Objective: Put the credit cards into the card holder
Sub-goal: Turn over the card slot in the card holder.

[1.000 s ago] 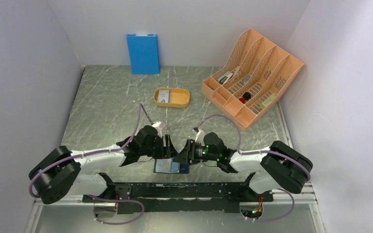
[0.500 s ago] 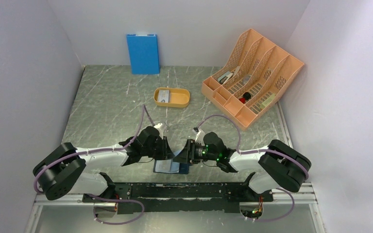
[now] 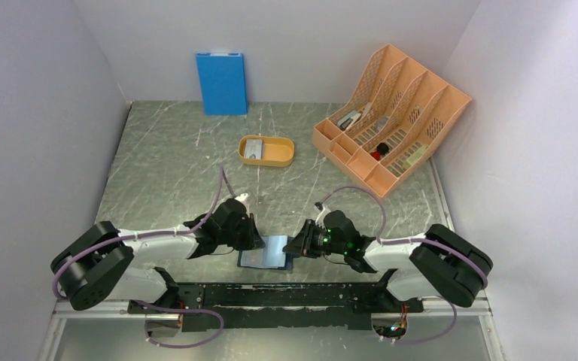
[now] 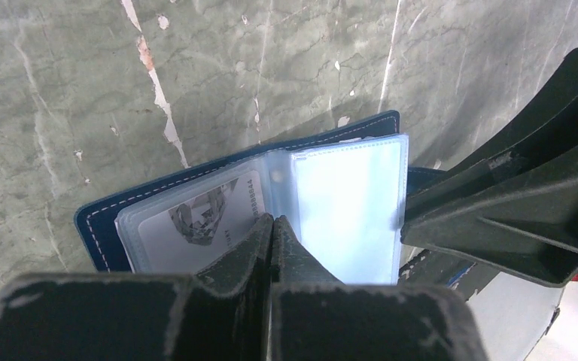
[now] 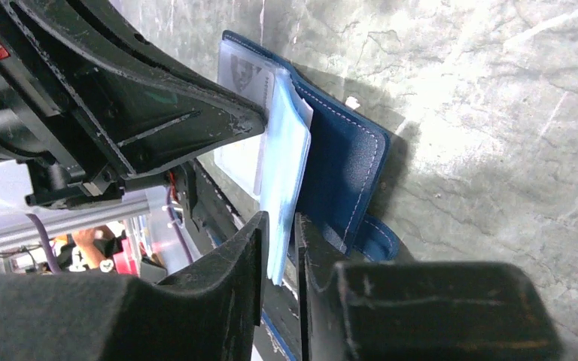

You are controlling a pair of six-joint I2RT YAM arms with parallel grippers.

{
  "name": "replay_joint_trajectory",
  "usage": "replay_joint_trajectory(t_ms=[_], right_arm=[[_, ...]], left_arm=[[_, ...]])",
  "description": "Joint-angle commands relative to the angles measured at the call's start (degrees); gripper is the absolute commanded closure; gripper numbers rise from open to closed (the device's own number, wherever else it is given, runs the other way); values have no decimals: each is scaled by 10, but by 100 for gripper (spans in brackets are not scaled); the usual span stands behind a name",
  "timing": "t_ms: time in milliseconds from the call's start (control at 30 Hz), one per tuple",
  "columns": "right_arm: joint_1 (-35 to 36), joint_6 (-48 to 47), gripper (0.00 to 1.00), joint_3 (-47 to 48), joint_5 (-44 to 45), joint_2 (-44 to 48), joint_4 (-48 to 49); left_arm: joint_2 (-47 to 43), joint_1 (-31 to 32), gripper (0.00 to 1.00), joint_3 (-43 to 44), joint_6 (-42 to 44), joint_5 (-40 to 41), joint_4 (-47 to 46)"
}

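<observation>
The navy card holder (image 3: 265, 256) lies open near the table's front edge, between my two grippers. Its clear pockets (image 4: 346, 210) are fanned out, and a grey credit card (image 4: 196, 218) sits in the left one. My left gripper (image 4: 272, 219) is shut with nothing between its fingers, its tips resting on the pockets' spine. My right gripper (image 5: 280, 229) is closing on the raised edge of the clear pocket leaves (image 5: 284, 158), which stand up from the navy cover (image 5: 339, 165). Another grey card (image 3: 254, 148) lies in the orange tray.
The shallow orange tray (image 3: 280, 156) sits mid-table. An orange file rack (image 3: 391, 113) stands at the back right, and a blue panel (image 3: 221, 83) leans on the back wall. The black mounting rail (image 3: 286, 297) runs just in front of the card holder.
My left gripper has shut over the pockets. My right gripper has narrowed and drawn back to the right, uncovering the pale pockets of the open card holder.
</observation>
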State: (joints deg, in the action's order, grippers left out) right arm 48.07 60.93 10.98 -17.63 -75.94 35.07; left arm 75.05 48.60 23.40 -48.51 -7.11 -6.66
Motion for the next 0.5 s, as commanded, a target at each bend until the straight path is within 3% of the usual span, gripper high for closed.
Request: replay_joint_trajectory(t_ms=[0,200,367,467], right_arm=[[-4,16,80,1,17,-3,-12],[-4,1,88,21,33,-11,-60],[-4,-21,96,50,58,-14,-121],[-4,-29,96,59,62,-15,-135]], left_arm=[[2,4,95,-9,-1,13,-5],[-15,4,92,-5,-3,8,-4],[-41,6,56,15,18,-2,2],[-44,18,47,39,35,8,25]])
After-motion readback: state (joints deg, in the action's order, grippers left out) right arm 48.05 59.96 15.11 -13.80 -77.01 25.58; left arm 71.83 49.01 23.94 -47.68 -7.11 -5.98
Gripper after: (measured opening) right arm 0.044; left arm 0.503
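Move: The card slot being turned lies with its middle roughly 3 cm right of the left hand, 1 cm back and 1 cm below; from the right hand it is about 3 cm to the left, level fore and aft, 2 cm lower. The photo pocket is some 3 cm left and 2 cm back of the left hand. The card holder's cover spreads underneath both, its middle about 2 cm back and 1 cm right of that hand. Right fingers shut while sinking about 1.5 cm against the slot's free edge; left rises 1.5 cm, opening halfway. ##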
